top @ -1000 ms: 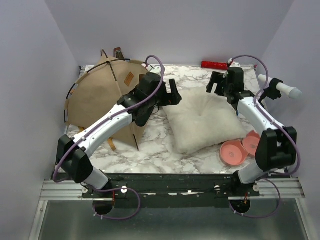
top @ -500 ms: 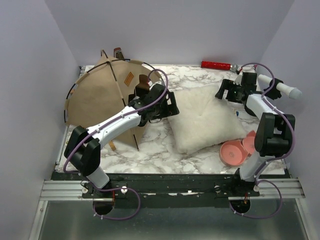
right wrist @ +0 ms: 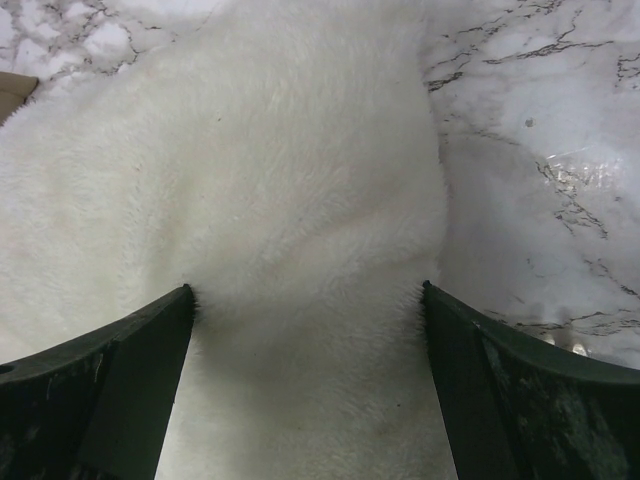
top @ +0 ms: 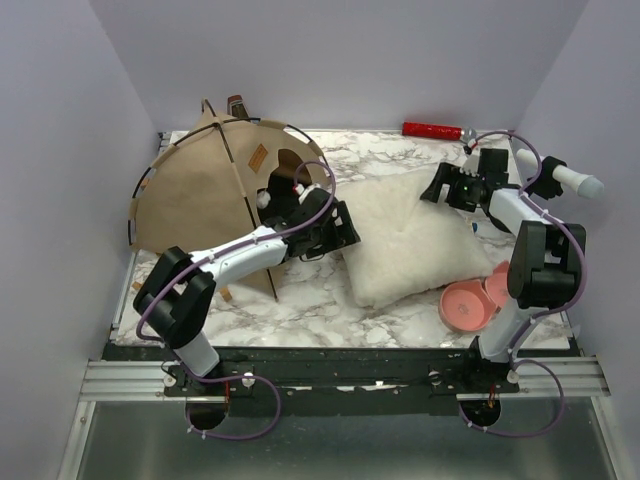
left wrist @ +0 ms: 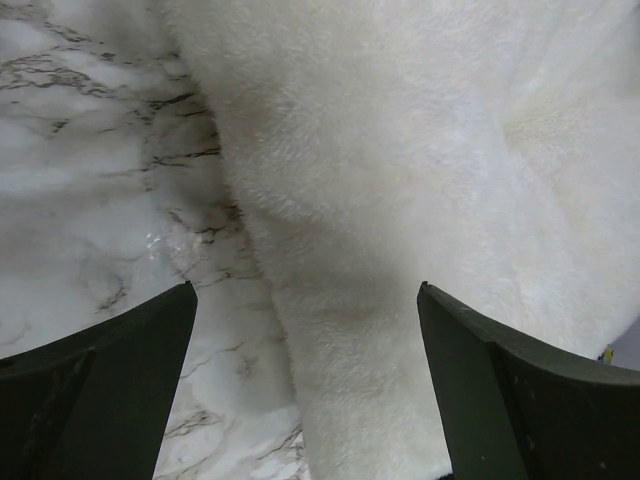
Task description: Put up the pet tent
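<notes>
The pet tent (top: 195, 190) stands at the back left, tan fabric with thin black crossing poles, a small brown patch and an arched doorway facing right. Neither gripper touches it. My left gripper (top: 346, 230) is open and low at the left edge of the white fluffy pillow (top: 410, 240). In the left wrist view that pillow edge (left wrist: 400, 200) lies between the spread fingers (left wrist: 130, 380) of the gripper (left wrist: 305, 385). My right gripper (top: 447, 186) is open over the pillow's back right corner. The right wrist view shows the pillow corner (right wrist: 300, 200) between the wide fingertips (right wrist: 470, 360).
A red cylinder (top: 430, 130) lies against the back wall. Two pink bowls (top: 470, 303) sit at the front right near the right arm's base. A white cylinder (top: 572, 179) pokes in at the right wall. The marble tabletop (top: 300, 300) shows in front of the pillow.
The left gripper has dropped down and slightly forward, from beside the tent to the pillow's left edge. The right gripper swung right, then settled onto the pillow's back right corner. Both stayed open.
</notes>
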### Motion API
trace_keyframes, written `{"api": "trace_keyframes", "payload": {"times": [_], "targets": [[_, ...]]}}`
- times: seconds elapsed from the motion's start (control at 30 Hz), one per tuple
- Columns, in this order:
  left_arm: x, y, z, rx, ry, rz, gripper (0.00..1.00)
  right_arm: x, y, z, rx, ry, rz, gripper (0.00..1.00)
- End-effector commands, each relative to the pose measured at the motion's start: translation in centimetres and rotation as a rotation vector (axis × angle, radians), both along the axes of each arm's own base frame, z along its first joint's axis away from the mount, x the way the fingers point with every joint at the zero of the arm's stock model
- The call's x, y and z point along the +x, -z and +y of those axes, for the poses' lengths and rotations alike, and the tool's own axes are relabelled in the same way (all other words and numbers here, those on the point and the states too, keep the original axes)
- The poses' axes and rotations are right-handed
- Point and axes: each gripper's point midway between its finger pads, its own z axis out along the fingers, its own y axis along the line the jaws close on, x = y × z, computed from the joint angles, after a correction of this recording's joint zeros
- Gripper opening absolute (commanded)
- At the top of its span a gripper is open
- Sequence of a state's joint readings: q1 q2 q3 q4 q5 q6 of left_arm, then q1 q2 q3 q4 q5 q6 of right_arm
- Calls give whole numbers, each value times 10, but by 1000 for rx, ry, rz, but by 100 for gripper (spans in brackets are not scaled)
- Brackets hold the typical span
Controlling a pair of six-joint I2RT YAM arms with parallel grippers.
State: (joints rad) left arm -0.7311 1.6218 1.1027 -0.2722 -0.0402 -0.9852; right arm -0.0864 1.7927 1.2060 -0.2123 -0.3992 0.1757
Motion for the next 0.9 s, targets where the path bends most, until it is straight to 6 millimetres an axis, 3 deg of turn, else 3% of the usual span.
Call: {"api": "trace_keyframes", "payload": {"times": [0.0,0.1,0.23,0.43,0.6,0.73,0.87], "targets": [[2,-2,-33,-112,18,-13,99,-12,19,2,39,28,90,99],[7,-4,-44,-119,34,-46,97,-15,22,6,58,18,101,95],[10,-10,-61,-150,73,-97,83,-17,18,11,89,12,97,75],[11,-29,-84,-189,154,-201,41,-19,-1,21,147,-6,59,29],[11,-49,-96,-189,220,-293,1,-23,-22,26,166,-16,10,2],[5,-78,-97,-186,263,-368,0,-33,-48,43,182,-78,-51,0],[-9,-107,-93,-165,321,-432,0,-54,-80,91,178,-219,-131,0]]}}
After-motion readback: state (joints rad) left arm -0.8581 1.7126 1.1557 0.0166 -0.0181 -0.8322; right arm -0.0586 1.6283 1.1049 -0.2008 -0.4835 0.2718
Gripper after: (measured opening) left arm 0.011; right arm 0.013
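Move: The white pillow is what both hands go for. Its middle lies about 15 cm to the left hand's right, nearly level with it and some 4 cm lower; from the right hand it is about 13 cm back, 5 cm left and 4 cm lower. The tent stands about 30 cm left of the left hand and 6 cm farther out. The nearer pink bowl is some 27 cm straight back from the right hand, the red flashlight about 18 cm straight ahead of it. Rightward by about 8 cm, the left hand slides in over the pillow's left side, dipping slightly, shuts its wide-open fingers on the fur and rises roughly 4 cm, its fingers tipping up and turning clockwise. The right hand stays nearly in place while its open fingers close, pinching the far side, then lifts about 4 cm, drawing back and left. ##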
